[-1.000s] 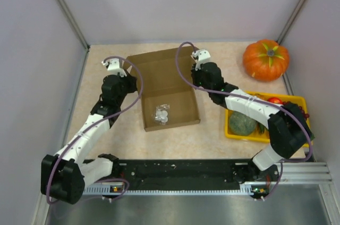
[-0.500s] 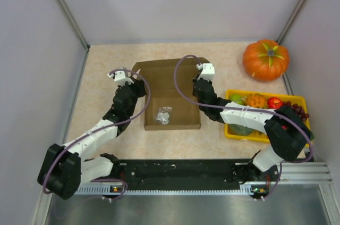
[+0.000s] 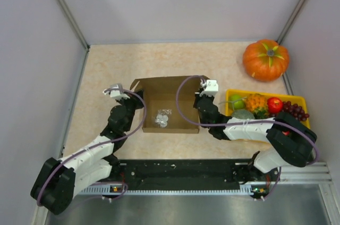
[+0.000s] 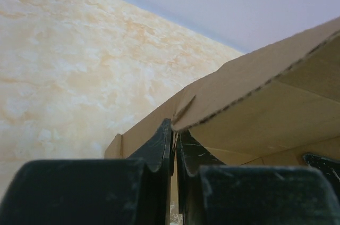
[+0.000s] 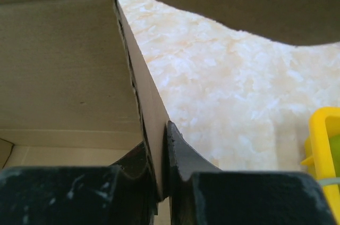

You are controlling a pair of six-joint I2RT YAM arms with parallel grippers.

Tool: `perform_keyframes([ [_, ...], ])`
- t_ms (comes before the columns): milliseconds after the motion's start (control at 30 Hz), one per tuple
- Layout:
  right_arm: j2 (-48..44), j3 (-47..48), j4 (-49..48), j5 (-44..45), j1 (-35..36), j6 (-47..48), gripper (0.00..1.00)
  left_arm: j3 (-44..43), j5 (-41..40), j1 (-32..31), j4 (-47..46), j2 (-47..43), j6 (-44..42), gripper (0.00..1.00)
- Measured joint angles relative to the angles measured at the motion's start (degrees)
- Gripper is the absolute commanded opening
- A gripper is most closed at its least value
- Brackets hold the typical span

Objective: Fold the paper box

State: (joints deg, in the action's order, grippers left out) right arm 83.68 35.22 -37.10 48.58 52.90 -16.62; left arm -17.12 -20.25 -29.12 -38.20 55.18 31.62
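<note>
The paper box (image 3: 167,105) is brown cardboard with its tray open upward at the middle of the table. Its lid flap stands up along the far side. A small silvery packet (image 3: 162,118) lies inside. My left gripper (image 3: 136,97) is at the box's left wall; in the left wrist view that gripper (image 4: 175,137) is shut on a thin cardboard edge of the box (image 4: 265,118). My right gripper (image 3: 199,97) is at the right wall. Seen from the right wrist, it (image 5: 161,148) is shut on that wall of the box (image 5: 64,65), one finger on each side.
An orange pumpkin (image 3: 265,59) sits at the far right corner. A yellow tray (image 3: 289,96) of fruit and vegetables lies right of the box, close to my right arm, and its rim (image 5: 319,145) shows in the right wrist view. Enclosure walls stand on three sides.
Both grippers have drawn back toward the near edge, bringing the lid with them. The lid flap, which was already raised but leaned further back, now stands up.
</note>
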Motion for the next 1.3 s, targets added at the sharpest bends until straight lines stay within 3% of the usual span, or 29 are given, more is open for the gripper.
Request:
perform_keyframes([
  [167,-0.4,-2.0,-1.8,2.1,2.7,-0.1,0.21,4.9,0.5,-0.2,-3.4,-3.0,0.8,0.03],
  [200,-0.4,-2.5,-2.1,2.2,3.1,-0.4,0.2,5.5,0.4,-0.2,-3.9,-3.4,0.9,0.02],
  [233,-0.4,-3.1,-2.0,2.4,3.6,-0.9,0.06,6.1,0.2,-0.2,-4.3,-3.7,1.2,0.02],
  [300,-0.4,-4.9,-1.9,2.5,4.3,-1.8,0.0,6.8,0.0,-0.2,-5.3,-3.7,1.7,0.02],
  [533,-0.2,-5.1,1.7,5.8,6.0,-8.8,0.0,7.4,0.7,-0.7,-6.8,-3.2,3.2,0.01],
  [733,0.9,3.7,16.6,9.2,6.6,-16.3,0.0,7.0,-0.7,-0.7,-6.7,-2.7,3.8,0.0],
  [867,3.2,1.5,13.9,10.8,7.1,-17.0,0.01,7.0,-0.4,-1.2,-7.1,-2.0,4.3,0.0],
  [967,3.0,-1.9,8.7,11.0,7.5,-17.2,0.18,7.1,-0.5,-1.3,-7.7,-1.5,4.3,0.0],
  [1000,2.6,-2.8,8.3,10.7,7.6,-17.3,0.4,7.1,-0.6,-1.3,-8.0,-1.2,4.3,0.0],
  [1067,1.6,-4.7,9.7,8.5,7.6,-18.1,0.59,7.1,-0.9,-1.3,-8.6,-0.5,4.3,0.0],
  [1100,0.6,-5.8,13.0,7.1,7.7,-18.3,0.77,7.1,-1.4,-1.3,-9.0,-0.1,4.3,0.0],
  [1200,-5.7,-7.6,23.5,2.5,8.2,-20.0,0.87,7.2,-2.3,-1.3,-9.7,0.7,4.2,0.0],
  [1300,-16.9,-7.8,35.4,-3.7,11.8,-21.6,0.87,7.4,-3.0,-1.4,-9.9,1.0,3.7,0.0],
])
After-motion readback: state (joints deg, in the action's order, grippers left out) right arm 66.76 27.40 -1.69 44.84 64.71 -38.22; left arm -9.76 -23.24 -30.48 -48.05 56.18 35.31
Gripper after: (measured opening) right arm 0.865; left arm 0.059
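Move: Both grippers pinch the raised lid's side flaps, one at each side. The tray's near wall, where the lid is to come down, has its middle about 8 cm back, 11 cm left and 11 cm below the right hand; the plastic bag in the tray is 4 cm back, 14 left, 12 below. The yellow crate's middle lies some 28 cm right, 4 back and 11 below. From the left hand that near wall is about 8 cm back, 12 right and 13 below. Draw the right gripper back about 4 cm and down some 5 with the lid flap, easing its fingers a little open and shut early on; then open them wide, let go, and pull farther back to the tray's near right corner, about 11 cm in all, dipping and rising slightly at the end as the fingertips tip down. Keep the left pinch, easing it 2 cm down and slightly back. ##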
